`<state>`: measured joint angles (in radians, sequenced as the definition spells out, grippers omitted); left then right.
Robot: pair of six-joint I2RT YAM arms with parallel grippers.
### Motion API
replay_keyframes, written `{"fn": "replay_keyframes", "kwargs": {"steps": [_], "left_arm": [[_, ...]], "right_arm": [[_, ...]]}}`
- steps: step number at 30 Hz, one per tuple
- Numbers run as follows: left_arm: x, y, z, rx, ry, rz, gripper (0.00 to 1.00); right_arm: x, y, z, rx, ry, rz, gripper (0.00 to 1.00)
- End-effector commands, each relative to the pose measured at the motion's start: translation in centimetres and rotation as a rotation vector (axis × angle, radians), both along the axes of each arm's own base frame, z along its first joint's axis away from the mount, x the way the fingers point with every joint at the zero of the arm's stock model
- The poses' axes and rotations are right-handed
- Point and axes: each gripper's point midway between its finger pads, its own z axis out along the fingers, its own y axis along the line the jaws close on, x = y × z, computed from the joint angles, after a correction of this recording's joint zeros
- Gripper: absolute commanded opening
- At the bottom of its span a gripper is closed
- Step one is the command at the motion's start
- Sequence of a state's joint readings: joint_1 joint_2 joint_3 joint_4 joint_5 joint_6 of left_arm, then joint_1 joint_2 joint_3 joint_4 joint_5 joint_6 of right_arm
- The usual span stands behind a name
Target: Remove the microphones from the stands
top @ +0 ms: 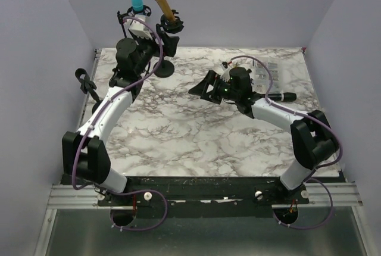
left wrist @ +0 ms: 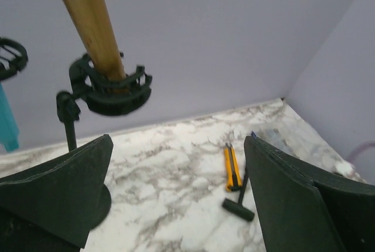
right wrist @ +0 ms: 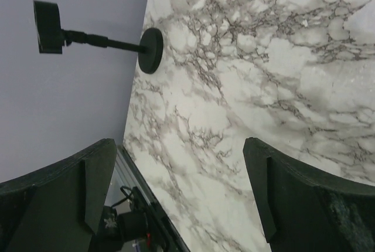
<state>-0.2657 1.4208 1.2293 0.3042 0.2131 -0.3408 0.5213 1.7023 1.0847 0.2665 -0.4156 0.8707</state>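
Observation:
A gold-brown microphone (top: 162,1) stands tilted in the black clip (top: 173,25) of a stand with a round base (top: 162,68) at the back of the marble table. In the left wrist view the microphone (left wrist: 88,17) sits in the clip (left wrist: 114,88) above and left of my fingers. My left gripper (top: 168,39) (left wrist: 179,146) is open and empty, just below and in front of the clip, touching nothing. My right gripper (top: 202,87) (right wrist: 179,146) is open and empty over the table's middle.
A blue microphone (top: 137,2) (left wrist: 7,117) sits in a second stand to the left. An empty stand (top: 86,83) (right wrist: 152,50) is at the table's left edge. A yellow knife (left wrist: 231,167) and a black tool (left wrist: 240,196) (top: 283,96) lie at the right.

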Motion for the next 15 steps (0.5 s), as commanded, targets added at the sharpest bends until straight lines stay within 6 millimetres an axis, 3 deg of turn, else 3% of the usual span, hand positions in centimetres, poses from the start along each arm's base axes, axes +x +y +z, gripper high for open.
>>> {"fn": "replay_keyframes", "kwargs": {"steps": [1, 9, 12, 15], "left_arm": [[4.9, 1.2, 4.6, -0.006, -0.187, 0.107, 0.99], [11.2, 2.5, 6.3, -0.044, -0.28, 0.219, 0.99], [13.3, 2.7, 5.7, -0.038, -0.288, 0.258, 0.99], [15.2, 3.4, 5.3, -0.038, -0.296, 0.312, 0.98]], "right_arm": [[-3.0, -0.7, 2.3, 0.017, -0.073, 0.085, 0.98], [-4.7, -2.4, 5.0, 0.03, -0.119, 0.077, 0.98], [-4.1, -3.5, 4.7, 0.01, -0.127, 0.041, 0.98], [-2.9, -5.6, 3.3, -0.017, -0.094, -0.018, 0.98]]}}
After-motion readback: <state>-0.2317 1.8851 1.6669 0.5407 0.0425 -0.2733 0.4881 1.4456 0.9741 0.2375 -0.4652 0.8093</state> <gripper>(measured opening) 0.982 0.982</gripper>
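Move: The ring mount on the gold microphone's stand is about 17 cm ahead of my left hand, nearly straight out (1 cm left) and 2 cm higher. The gold microphone leans up out of it, its middle some 7 cm above the mount and 2 cm to the mount's left. The blue microphone stands roughly 11 cm left of that mount and 2 cm farther out. From my right hand, the mount is about 25 cm ahead, 15 cm left and 21 cm up. I reach my left hand forward about 13 cm towards the gold microphone's ring mount, rising slightly, with the fingers staying wide open. On the way I tip the fingertips up and swing them counter-clockwise, each by a little over 10 degrees, bringing the mount between them in line. My empty right hand lifts some 6 cm while drawing back and to the right, still open. ##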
